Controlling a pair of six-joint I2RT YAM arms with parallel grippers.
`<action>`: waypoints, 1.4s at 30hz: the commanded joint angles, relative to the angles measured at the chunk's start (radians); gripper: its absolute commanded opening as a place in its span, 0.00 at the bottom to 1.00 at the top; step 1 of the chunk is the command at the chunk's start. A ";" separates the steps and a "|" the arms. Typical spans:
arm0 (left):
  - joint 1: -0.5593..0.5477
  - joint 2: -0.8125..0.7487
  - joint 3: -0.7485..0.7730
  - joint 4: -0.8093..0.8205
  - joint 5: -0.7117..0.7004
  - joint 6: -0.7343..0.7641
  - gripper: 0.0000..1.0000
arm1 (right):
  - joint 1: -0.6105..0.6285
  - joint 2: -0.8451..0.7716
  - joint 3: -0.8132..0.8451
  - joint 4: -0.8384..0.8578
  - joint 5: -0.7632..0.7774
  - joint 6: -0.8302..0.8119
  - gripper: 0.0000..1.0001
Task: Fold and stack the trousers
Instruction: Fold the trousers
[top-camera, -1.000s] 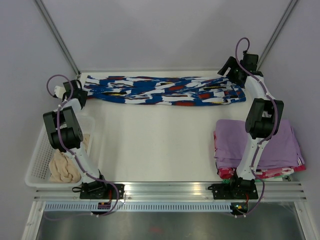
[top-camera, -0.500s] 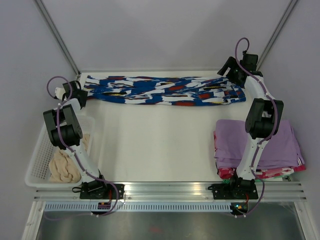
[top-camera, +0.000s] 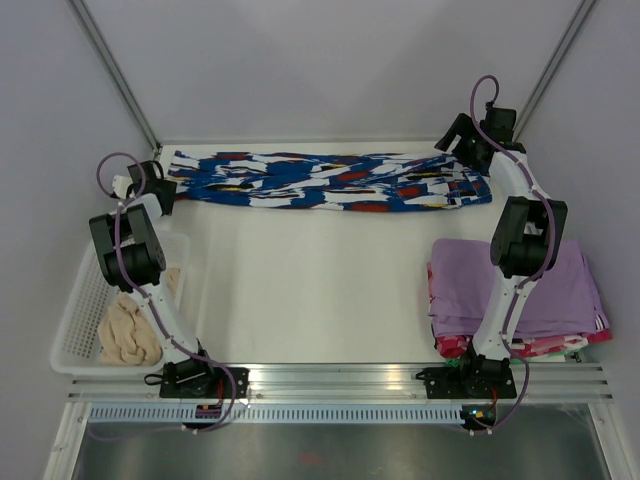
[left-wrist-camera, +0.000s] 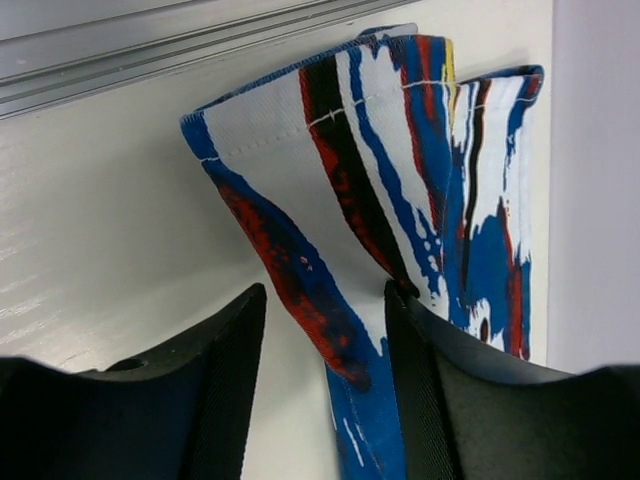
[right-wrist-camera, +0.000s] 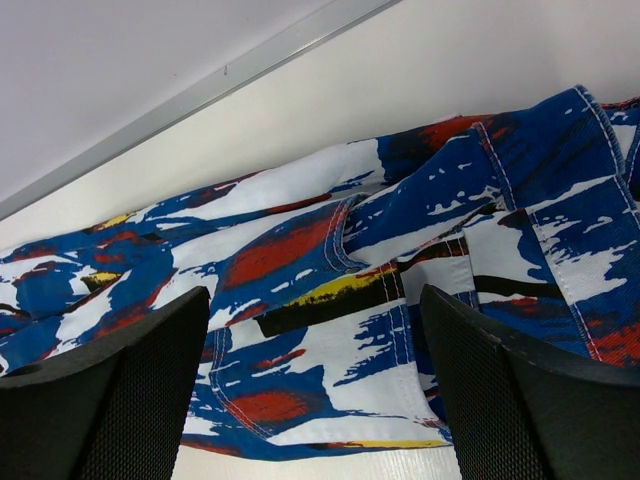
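Note:
The trousers (top-camera: 330, 182), in a blue, white and black print with red and yellow flecks, lie stretched along the back of the table. My left gripper (top-camera: 166, 187) is open at their left leg-end; in the left wrist view (left-wrist-camera: 325, 330) a hem strip (left-wrist-camera: 340, 330) lies between the jaws with white table showing beside it. My right gripper (top-camera: 450, 140) is open over the waist end; in the right wrist view (right-wrist-camera: 315, 350) the jaws stand wide apart above the waist fabric (right-wrist-camera: 340, 300).
A stack of folded lilac garments (top-camera: 515, 285) lies at the right. A white basket (top-camera: 80, 310) at the left holds a cream fluffy bundle (top-camera: 128, 335). Grey walls close in behind, with slanted frame bars (top-camera: 110, 70) at the back corners.
The left arm's elbow has shifted slightly back and right. The trousers and the right arm have not visibly moved.

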 joint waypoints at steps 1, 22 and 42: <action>0.003 0.023 0.040 0.014 -0.006 -0.023 0.58 | 0.007 0.014 0.017 -0.001 0.001 0.011 0.92; 0.005 -0.060 0.137 0.002 -0.090 0.003 0.02 | 0.021 0.026 0.034 -0.006 0.010 0.019 0.93; -0.043 0.125 0.419 0.113 -0.098 0.020 0.03 | 0.032 0.059 0.065 0.003 0.013 0.020 0.93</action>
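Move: The near edge of the trousers' left end lies almost between the left gripper's half-open fingers, only about 1 cm below. The far corner of that end is some 10 cm ahead and 3 cm to the left, and the white basket is roughly 27 cm back and 13 cm left. From the right gripper, the trousers' right end is about 8 cm below, 3 cm back and 3 cm right; the purple stack lies some 30 cm back and 15 cm right. Dip the left gripper barely 1 cm, shut its fingers on the near edge of the trousers' left end, then lift that edge about 10 cm while carrying it some 7 cm forward, mostly late in the rise, letting the fingers tip up about 15 degrees. Meanwhile ease the wide-open right gripper down towards the trousers' right end and a little left. ##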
